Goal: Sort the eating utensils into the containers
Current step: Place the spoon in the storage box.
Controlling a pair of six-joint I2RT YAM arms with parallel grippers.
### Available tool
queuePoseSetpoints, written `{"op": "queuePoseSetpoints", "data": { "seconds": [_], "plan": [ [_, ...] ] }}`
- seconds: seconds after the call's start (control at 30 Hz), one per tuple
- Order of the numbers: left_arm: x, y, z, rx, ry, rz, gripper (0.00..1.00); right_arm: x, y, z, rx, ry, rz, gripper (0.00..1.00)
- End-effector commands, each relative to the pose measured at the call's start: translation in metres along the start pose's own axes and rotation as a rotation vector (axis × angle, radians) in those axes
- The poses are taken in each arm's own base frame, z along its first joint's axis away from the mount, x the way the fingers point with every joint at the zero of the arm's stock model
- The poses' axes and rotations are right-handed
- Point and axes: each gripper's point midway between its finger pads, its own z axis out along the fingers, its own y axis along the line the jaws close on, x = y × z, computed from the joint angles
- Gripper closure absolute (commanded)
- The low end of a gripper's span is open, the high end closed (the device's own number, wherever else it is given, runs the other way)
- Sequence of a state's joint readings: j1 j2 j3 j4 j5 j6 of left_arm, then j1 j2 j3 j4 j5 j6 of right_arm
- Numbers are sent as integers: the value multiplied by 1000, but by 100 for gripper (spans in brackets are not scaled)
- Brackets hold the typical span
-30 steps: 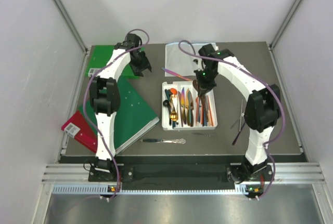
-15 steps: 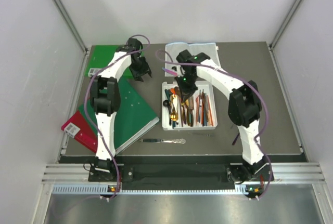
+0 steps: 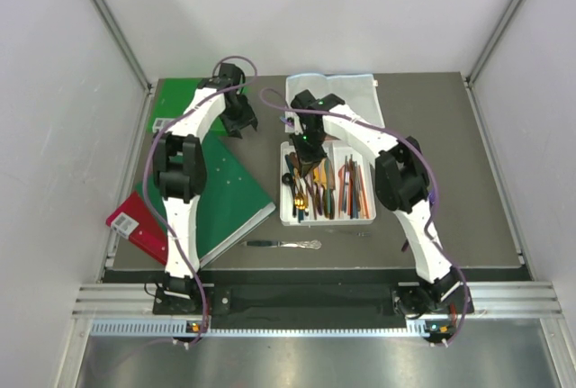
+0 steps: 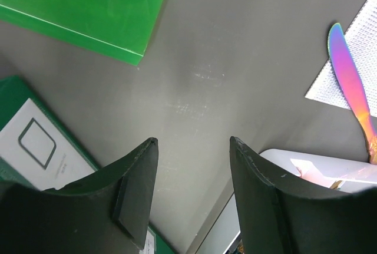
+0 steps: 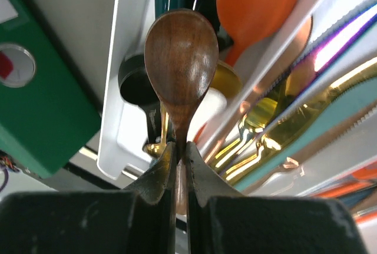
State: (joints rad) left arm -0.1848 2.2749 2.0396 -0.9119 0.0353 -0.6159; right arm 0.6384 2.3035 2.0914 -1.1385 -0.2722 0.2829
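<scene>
My right gripper (image 5: 179,145) is shut on the handle of a brown wooden spoon (image 5: 181,53). It holds the spoon just above the far left end of the white compartment tray (image 3: 284,217), where an orange spoon (image 5: 259,0), a black spoon (image 5: 135,77) and gold utensils (image 5: 294,118) lie. In the top view this gripper (image 3: 306,142) hangs over the tray's far left corner. My left gripper (image 4: 193,142) is open and empty above bare table, left of an iridescent knife (image 4: 350,83) that lies partly on a white mat (image 4: 359,48). A silver knife (image 3: 283,244) lies in front of the tray.
Green books (image 3: 225,181) and a red one (image 3: 130,221) cover the table's left side, with one green edge (image 4: 88,0) close to my left gripper. The white mat (image 3: 351,86) lies behind the tray. A small utensil (image 3: 353,233) rests near the tray's front right.
My right arm has swung left with the wooden spoon, from over the tray's right side to over its left end. The left gripper has shifted only slightly.
</scene>
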Motion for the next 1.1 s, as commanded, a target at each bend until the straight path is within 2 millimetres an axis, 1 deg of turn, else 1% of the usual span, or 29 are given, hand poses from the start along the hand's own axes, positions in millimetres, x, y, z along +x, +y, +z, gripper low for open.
{"op": "queuePoseSetpoints", "data": {
  "seconds": [0.0,0.03,0.13,0.17,0.23,0.27,0.3,0.33,0.37,0.4,0.47,0.57,0.6,0.67,0.7,0.77,0.8,0.83,0.87,0.9,0.93,0.97,1.0,1.07],
  "plan": [
    [-12,-4,-30,11,-61,4,43,-13,8,-2,-37,-13,54,100],
    [-12,-3,-30,10,-60,3,43,-16,9,-1,-36,-16,56,100],
    [-12,-4,-31,11,-61,4,43,-12,5,5,-31,12,76,99],
    [-12,-4,-31,11,-62,6,43,-12,4,5,-33,17,78,91],
    [-12,-3,-30,10,-60,6,43,-14,8,2,-66,13,76,85],
    [-12,-3,-29,9,-59,4,43,-16,10,0,-75,3,72,79],
    [-11,-4,-28,13,-54,4,44,-19,12,-3,-83,-14,61,75],
    [-10,-4,-27,14,-50,4,44,-21,14,-11,-87,-36,54,73],
    [-11,-5,-27,19,-52,2,44,-23,15,-15,-90,-51,46,70],
    [-10,-6,-26,23,-49,2,44,-28,17,-25,-102,-88,41,69],
    [-11,-7,-24,27,-49,0,44,-29,14,-31,-102,-106,45,69],
    [-13,-10,-24,34,-51,-2,44,-36,7,-55,-97,-171,56,69],
    [-16,-11,-24,38,-55,-5,44,-40,0,-74,-90,-210,75,69],
    [-16,-12,-24,41,-55,-5,44,-39,-18,-88,-51,-244,119,69],
    [-17,-13,-25,42,-60,-5,44,-37,-37,-104,-27,-281,175,68],
    [-19,-14,-24,44,-63,-5,44,-29,-66,-116,40,-311,249,68],
    [-21,-16,-25,49,-67,-5,44,-16,-93,-125,77,-317,315,68],
    [-21,-16,-24,49,-67,-5,44,-8,-109,-128,106,-315,357,68],
    [-21,-17,-24,51,-65,-4,44,2,-139,-134,159,-323,427,68],
    [-23,-17,-25,56,-69,-6,44,25,-153,-131,184,-283,468,68],
    [-22,-18,-23,57,-65,-6,44,38,-164,-133,206,-267,501,68],
    [-23,-20,-24,62,-69,-5,44,51,-184,-136,239,-257,538,68],
    [-24,-21,-24,65,-70,-5,44,70,-189,-133,254,-230,551,68],
    [-26,-22,-25,68,-75,-3,44,88,-200,-133,291,-212,558,68]
  ]
}}
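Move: The right hand holds the wooden spoon by its handle over the storage box's leftmost compartment, whose middle is roughly 2 cm back and 2 cm left of it, some 5 cm below. In there the black ladle lies about 1 cm back and 5 cm left of the hand, the orange spoon about 4 cm ahead and 2 cm left; the gold knives in the next compartment lie 3 cm back and 4 cm right. From the left hand that leftmost compartment is about 14 cm back and 12 cm right. The wooden spoon is let go by the right hand: it sinks about 1.5 cm into the leftmost compartment while edging slightly left, then the fingers part to roughly a third open. It then lifts and sweeps fast to the right, some 22 cm over the box's other compartments and past its right wall, turning about 35 degrees clockwise, with the fingers staying open. ##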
